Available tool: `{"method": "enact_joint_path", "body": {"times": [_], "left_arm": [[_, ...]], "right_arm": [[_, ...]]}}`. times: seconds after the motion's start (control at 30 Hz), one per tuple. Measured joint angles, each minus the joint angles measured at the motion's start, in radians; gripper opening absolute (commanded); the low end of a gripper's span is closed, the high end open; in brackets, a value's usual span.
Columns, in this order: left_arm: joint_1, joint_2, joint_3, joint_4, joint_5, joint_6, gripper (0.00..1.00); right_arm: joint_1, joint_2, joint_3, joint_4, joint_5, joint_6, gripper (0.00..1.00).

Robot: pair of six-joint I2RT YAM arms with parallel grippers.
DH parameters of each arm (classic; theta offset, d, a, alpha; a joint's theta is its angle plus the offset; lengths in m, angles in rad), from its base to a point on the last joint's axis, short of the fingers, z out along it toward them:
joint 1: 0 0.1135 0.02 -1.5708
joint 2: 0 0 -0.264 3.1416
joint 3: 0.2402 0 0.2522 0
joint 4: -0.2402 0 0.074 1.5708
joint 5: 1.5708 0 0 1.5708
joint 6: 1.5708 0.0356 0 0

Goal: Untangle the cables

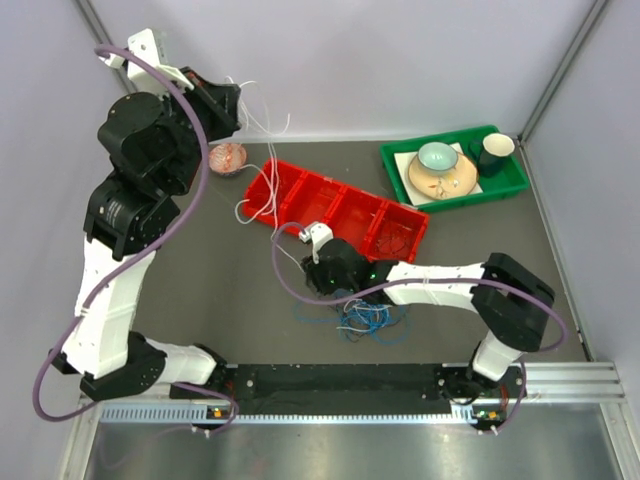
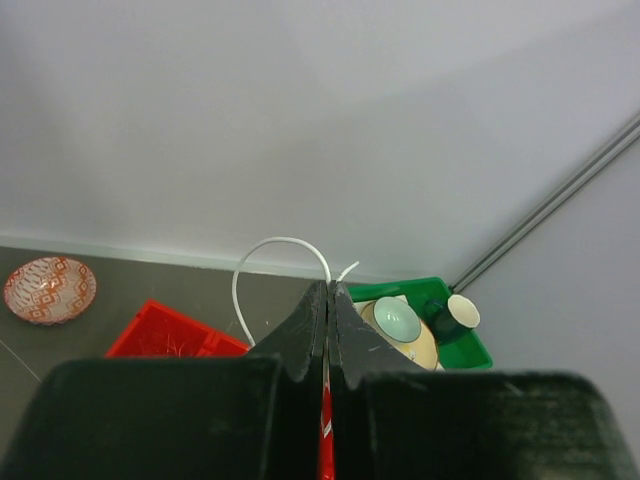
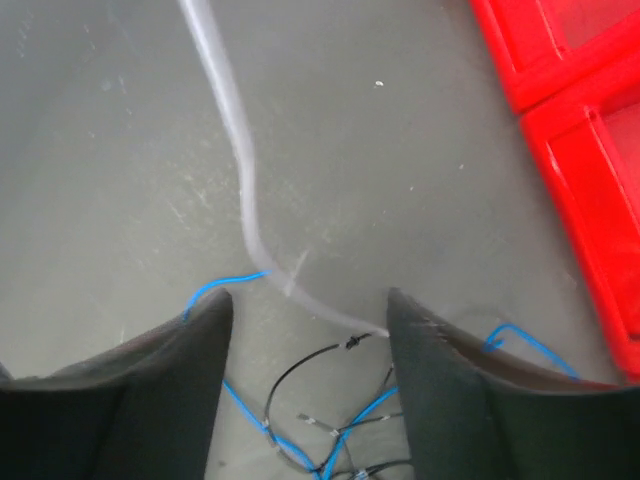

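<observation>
High at the back left, my left gripper [image 1: 230, 104] [image 2: 328, 286] is shut on a white cable [image 2: 250, 262] that loops out of its tips. White strands [image 1: 262, 128] hang from it down toward the left end of the red tray [image 1: 345, 208]. My right gripper [image 1: 318, 262] [image 3: 310, 305] is open and low over the mat. A blurred white cable [image 3: 238, 150] runs down between its fingers and ends by the right fingertip. Blue and black cables [image 3: 300, 440] lie tangled beneath it. The tangle [image 1: 365, 320] sits on the mat near the front.
The red tray [image 3: 580, 150] has several compartments and lies diagonally mid-table. A green tray [image 1: 500, 185] at the back right holds a plate, a bowl and a dark cup. A small patterned bowl [image 1: 228, 158] [image 2: 48, 288] sits behind the red tray's left end.
</observation>
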Motion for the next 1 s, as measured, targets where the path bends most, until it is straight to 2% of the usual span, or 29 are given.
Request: {"method": "enact_joint_path", "body": {"times": [0.13, 0.23, 0.47, 0.57, 0.73, 1.0], "left_arm": [[0.0, -0.009, 0.0, 0.0, -0.001, 0.0, 0.0], [0.0, -0.01, 0.0, 0.0, -0.004, 0.002, 0.0], [0.006, 0.01, -0.043, 0.0, 0.036, 0.019, 0.0], [0.025, 0.055, -0.061, -0.001, 0.074, 0.018, 0.0], [0.083, 0.141, -0.128, -0.003, 0.168, -0.006, 0.0], [0.146, 0.193, -0.293, -0.008, 0.307, -0.059, 0.0]], "right_arm": [[0.0, 0.025, 0.012, 0.01, 0.011, 0.008, 0.0], [-0.003, -0.019, 0.013, 0.003, 0.028, 0.006, 0.0], [-0.023, -0.349, 0.028, -0.018, 0.061, -0.035, 0.0], [-0.052, -0.447, 0.095, -0.011, 0.07, -0.048, 0.0], [-0.136, -0.403, 0.23, 0.036, 0.068, -0.043, 0.0], [-0.225, -0.249, 0.318, 0.055, 0.047, 0.023, 0.0]]}}
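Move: The white cable passes right at the right hand's half-open fingertips, within a centimetre or two of the hand point. The blue-and-white tangle lies on the table about 13 cm to the right of this hand, 5 cm back and 7 cm lower; the red organiser's middle is some 20 cm ahead, 5 cm right and 6 cm below. From the high left hand, that stretch of white cable is roughly 7 cm back, 9 cm right and 47 cm down. The white cable is pinched as the right fingers shut fully, then raised nearly 30 cm; near the top the right hand swings about 10 cm forward over the organiser, its fingers tipping up towards level. The left hand, still gripping the same cable high up, then sinks some 20 cm and reaches forward, drifting a little right, its fingers tipping down, so the two hands draw together. ##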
